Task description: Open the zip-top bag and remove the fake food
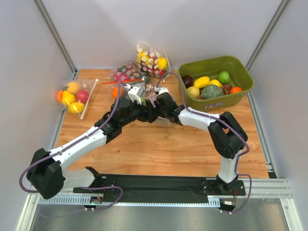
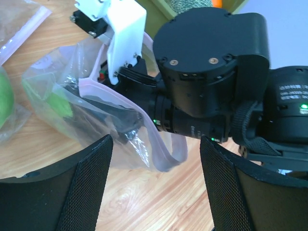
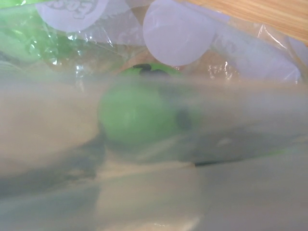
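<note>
The clear zip-top bag (image 2: 62, 79) lies on the wooden table, its pale zip strip (image 2: 110, 96) pulled into an open loop. In the top view both wrists cover most of it (image 1: 146, 91). My right gripper (image 2: 118, 118) reaches into the bag's mouth; film blurs its fingers. Through the plastic, the right wrist view shows one round green piece of fake food (image 3: 139, 115). It also shows as a green shape (image 2: 60, 103) inside the bag. My left gripper (image 2: 156, 142) stands open just short of the bag's mouth, with the bag's zip strip and table showing between its fingers.
A green bin (image 1: 211, 102) of plastic fruits and vegetables stands at the back right. A polka-dotted bag (image 1: 151, 57) and a bag with a red zip strip (image 1: 122, 77) lie behind the arms. Another bag of fruits (image 1: 72, 96) lies at the far left.
</note>
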You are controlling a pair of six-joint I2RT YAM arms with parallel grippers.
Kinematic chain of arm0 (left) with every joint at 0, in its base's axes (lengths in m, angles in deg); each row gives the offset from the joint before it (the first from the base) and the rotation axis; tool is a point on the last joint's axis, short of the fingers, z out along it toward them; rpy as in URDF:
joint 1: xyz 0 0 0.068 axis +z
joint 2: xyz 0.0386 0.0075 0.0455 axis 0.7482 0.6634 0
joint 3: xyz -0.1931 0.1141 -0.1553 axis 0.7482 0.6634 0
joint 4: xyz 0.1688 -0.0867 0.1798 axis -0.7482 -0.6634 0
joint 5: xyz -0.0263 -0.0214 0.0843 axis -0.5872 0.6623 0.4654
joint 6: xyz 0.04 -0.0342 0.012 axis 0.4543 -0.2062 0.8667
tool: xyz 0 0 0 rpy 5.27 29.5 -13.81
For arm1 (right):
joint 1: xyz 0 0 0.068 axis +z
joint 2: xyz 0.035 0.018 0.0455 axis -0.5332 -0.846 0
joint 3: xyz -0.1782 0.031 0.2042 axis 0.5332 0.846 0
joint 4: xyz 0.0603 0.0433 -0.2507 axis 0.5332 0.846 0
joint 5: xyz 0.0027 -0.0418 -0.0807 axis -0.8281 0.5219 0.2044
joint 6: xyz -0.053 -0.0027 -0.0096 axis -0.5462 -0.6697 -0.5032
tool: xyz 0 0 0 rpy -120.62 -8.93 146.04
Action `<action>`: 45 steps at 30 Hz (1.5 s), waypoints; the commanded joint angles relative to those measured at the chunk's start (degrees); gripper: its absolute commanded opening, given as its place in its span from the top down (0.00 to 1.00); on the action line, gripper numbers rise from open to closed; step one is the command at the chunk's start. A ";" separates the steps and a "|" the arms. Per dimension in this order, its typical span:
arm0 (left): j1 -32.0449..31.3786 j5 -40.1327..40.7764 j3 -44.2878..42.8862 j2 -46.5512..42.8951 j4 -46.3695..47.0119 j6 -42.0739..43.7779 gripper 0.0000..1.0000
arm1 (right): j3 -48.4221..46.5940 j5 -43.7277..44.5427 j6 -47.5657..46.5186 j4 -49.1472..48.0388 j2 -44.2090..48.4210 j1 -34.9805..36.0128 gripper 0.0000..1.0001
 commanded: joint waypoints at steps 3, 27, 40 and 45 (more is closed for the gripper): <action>-0.22 3.85 1.03 -1.09 2.63 -1.47 0.21 | 1.15 -0.64 1.07 1.72 3.53 1.02 1.00; -0.22 12.82 3.23 -0.91 -8.98 1.60 1.00 | 1.68 -11.71 -2.62 17.81 24.16 1.10 1.00; -0.04 13.79 1.65 1.81 -9.95 3.89 1.00 | 4.58 -30.78 1.41 15.00 35.60 -2.85 1.00; 0.05 13.88 1.65 2.25 -10.30 4.07 1.00 | 5.99 -35.88 5.28 10.52 38.42 -6.09 1.00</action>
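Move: The upper rim of the bag's mouth hangs between the open left fingers, only about 1 cm ahead, 1 cm left and 2 cm below. The right gripper, down inside the bag, already holds the fake watermelon, which lies some 9 cm ahead of the left hand, 8 cm right and 17 cm lower. From the right hand that rim is about 8 cm back, 9 cm left and 15 cm up; the green bin's middle is roughly 14 cm ahead and 24 cm right, about level. Ease the left gripper down and a little left, shut its fingers on the bag's rim early on, then keep the pinch and draw it on downward, about 8 cm down and 4 cm left in all. Meanwhile, keeping the right grip on the watermelon, back off slightly, then lift it some 18 cm up and 12 cm back out of the mouth, rolling the wrist left side up and turning counter-clockwise, some 30 degrees together. ##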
